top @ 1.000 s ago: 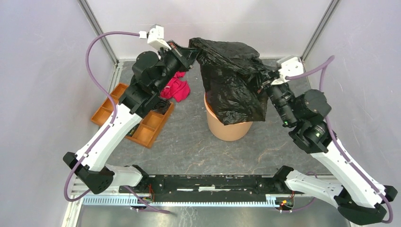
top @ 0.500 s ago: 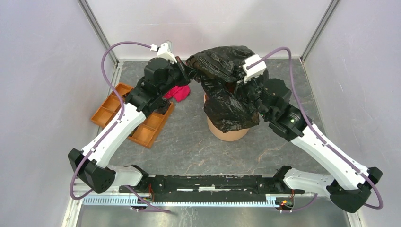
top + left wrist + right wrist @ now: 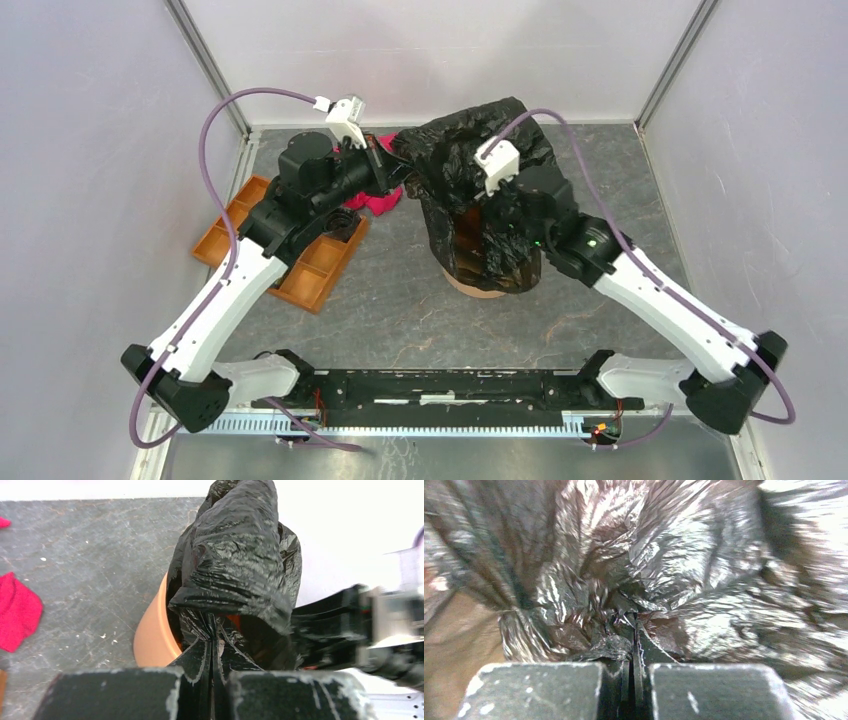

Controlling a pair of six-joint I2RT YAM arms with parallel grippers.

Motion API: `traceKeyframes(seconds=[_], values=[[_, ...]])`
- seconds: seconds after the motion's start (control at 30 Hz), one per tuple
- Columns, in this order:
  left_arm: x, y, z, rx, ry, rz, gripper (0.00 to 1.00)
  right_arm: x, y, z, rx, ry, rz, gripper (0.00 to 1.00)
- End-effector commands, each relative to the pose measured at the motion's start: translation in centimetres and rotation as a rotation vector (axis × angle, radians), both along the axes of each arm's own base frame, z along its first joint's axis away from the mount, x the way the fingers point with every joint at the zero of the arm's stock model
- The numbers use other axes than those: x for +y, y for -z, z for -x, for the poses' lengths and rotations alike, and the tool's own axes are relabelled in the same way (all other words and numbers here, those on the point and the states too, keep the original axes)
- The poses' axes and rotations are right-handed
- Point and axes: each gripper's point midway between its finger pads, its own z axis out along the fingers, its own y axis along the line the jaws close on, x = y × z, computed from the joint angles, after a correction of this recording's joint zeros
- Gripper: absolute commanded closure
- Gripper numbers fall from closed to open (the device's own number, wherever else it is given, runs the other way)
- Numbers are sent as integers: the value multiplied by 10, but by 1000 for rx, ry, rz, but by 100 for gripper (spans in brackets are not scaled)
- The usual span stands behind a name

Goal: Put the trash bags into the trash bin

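Observation:
A large shiny black trash bag (image 3: 462, 165) hangs draped over the terracotta trash bin (image 3: 487, 289), hiding all but the bin's base. My left gripper (image 3: 398, 166) is shut on the bag's upper left edge. In the left wrist view the film (image 3: 235, 565) rises from the closed fingertips (image 3: 214, 641), with the bin's wall (image 3: 152, 630) below on the left. My right gripper (image 3: 634, 630) is shut on a pinch of creased film (image 3: 634, 545), pushed down into the bag over the bin's mouth. From above, its fingers are buried in the bag.
A pink-red cloth (image 3: 378, 201) lies left of the bin, under the left wrist. A flat orange tray with square compartments (image 3: 304, 268) sits at the left. The enclosure's walls and frame posts (image 3: 668, 60) stand close behind.
The right arm has swung left and down over the bin, carrying its part of the bag into it. The bag now covers the bin more fully. The left gripper has dropped slightly.

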Motion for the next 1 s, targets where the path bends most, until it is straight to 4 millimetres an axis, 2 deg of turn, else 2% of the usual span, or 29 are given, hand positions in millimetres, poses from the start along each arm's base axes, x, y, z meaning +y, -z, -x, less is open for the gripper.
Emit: traceKeyframes(seconds=[0.0,0.03,0.13,0.23,0.37,0.4,0.53,0.57,0.63,0.77,0.97], values=[[19,-37,6,-166,-31,-43,97,-11,-116,32,-177,-62,-255,99],[20,-43,7,-178,-35,-33,95,-14,-128,38,-188,-66,-305,99],[17,-53,17,-195,-1,31,89,-11,-142,49,-218,-112,-383,99],[14,-55,29,-198,35,89,78,-4,-140,48,-210,-130,-409,99],[23,-45,41,-181,29,90,60,1,-136,42,-202,-116,-423,99],[25,-42,46,-176,34,91,54,1,-135,40,-200,-109,-426,99],[26,-31,71,-154,95,153,8,2,-132,37,-200,-96,-438,99],[23,-28,79,-138,125,182,1,3,-130,36,-198,-97,-438,99],[14,-21,89,-89,187,245,0,6,-128,36,-194,-106,-439,99],[0,-7,86,69,204,378,0,13,-123,38,-178,-139,-435,99],[-13,-20,69,176,189,551,0,15,-114,39,-159,-151,-428,99]])
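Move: Both hands pinch parts of the trash bag draped over the trash bin. The bin's middle is about 14 cm to the left hand's right, hardly any nearer, and some 25 cm below it; it is almost directly under the right hand, about 17 cm down. From the left hand, the red cloth lies about 20 cm ahead and 8 cm left, and the wooden tray 5 cm ahead and 27 cm left, both some 37 cm below. Upward and a little back goes the right hand, still pinching the bag and rolling some 20 degrees with its left side up; it lifts about 15 cm over the bin, then settles back some 4 cm. The left hand opens wide and lets go of the bag, drawing back about 8 cm as it rises slightly, then dips below its starting height and swings back right, rolling left side down beside the bag's loose left part. ##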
